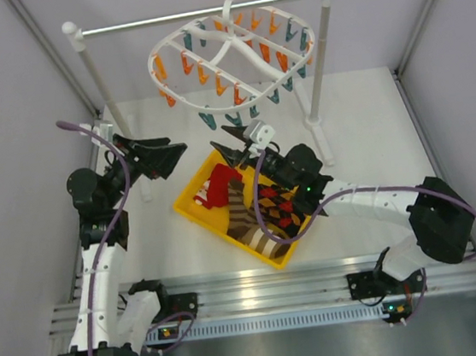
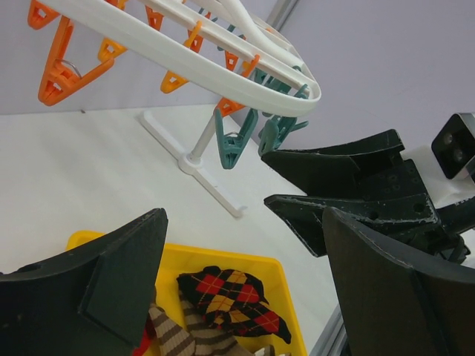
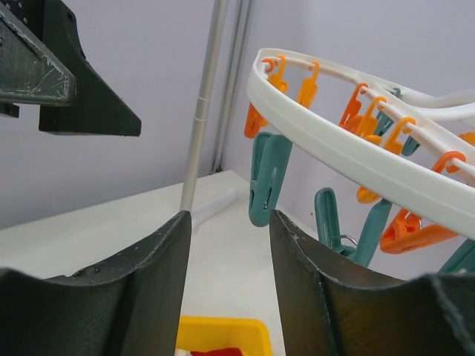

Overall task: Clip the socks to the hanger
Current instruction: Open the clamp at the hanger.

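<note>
The red socks (image 1: 218, 184) lie in the far left part of the yellow bin (image 1: 192, 209), and a red scrap (image 3: 215, 351) shows low in the right wrist view. The white round hanger (image 1: 236, 51) with orange and teal clips hangs from the rail. My right gripper (image 1: 219, 139) hovers above the bin's far edge, below the hanger's near rim. It is open and empty (image 3: 228, 222), with a teal clip (image 3: 264, 180) just beyond its tips. My left gripper (image 1: 173, 153) stands wide open and empty left of the bin, (image 2: 245, 222) facing the right gripper's fingers (image 2: 341, 182).
A brown striped sock (image 1: 247, 222) and a dark argyle sock (image 1: 280, 204) share the bin with the red pair. The white-and-metal rail stand (image 1: 321, 65) carries the hanger, its feet on the table behind the bin. Grey walls close in on both sides.
</note>
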You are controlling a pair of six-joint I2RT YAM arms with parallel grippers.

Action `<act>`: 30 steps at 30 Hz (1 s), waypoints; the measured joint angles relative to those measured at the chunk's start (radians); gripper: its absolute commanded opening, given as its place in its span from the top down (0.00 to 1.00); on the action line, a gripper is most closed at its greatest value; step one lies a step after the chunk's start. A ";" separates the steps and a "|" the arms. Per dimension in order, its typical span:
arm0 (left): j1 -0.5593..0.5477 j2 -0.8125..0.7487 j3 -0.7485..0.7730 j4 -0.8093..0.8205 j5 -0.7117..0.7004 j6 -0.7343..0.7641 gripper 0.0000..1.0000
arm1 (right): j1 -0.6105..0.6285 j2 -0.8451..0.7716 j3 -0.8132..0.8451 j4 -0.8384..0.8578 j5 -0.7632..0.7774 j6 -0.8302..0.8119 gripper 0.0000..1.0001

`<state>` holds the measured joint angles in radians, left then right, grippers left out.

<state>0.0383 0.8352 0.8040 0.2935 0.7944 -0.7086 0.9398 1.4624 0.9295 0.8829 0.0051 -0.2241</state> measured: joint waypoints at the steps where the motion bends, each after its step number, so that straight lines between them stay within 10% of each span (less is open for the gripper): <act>1: 0.000 0.001 0.000 0.001 0.001 0.001 0.09 | 0.000 0.006 0.000 0.018 0.001 -0.001 0.53; 30: -0.021 0.079 0.000 0.017 0.012 0.089 0.10 | -0.041 0.185 0.124 0.079 0.085 0.039 0.57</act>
<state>0.0174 0.9138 0.8043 0.3103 0.8066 -0.6193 0.8989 1.6478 1.0534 0.9623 0.0898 -0.1856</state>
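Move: The right hand, fingers half open, points forward and left at the leftmost teal clip hanging from the hanger's near rim: it is about 6 cm ahead, 4 cm left and 2 cm above. The next teal clip hangs roughly 7 cm to the right of that clip, level with it, and an orange clip some 9 cm to its left and 9 cm farther out. From the left hand, the leftmost clip lies about 10 cm ahead, 10 cm right and 4 cm higher. The right hand brings its half-open fingers around the lower end of the leftmost teal clip, one fingertip seeming to come up against it. It goes forward about 5 cm, veering left at first with a shallow dip and rise, then sinking slightly, while the wrist turns a little clockwise; the gap stays about the same. The wide-open left hand eases some 2 cm forward and down. ##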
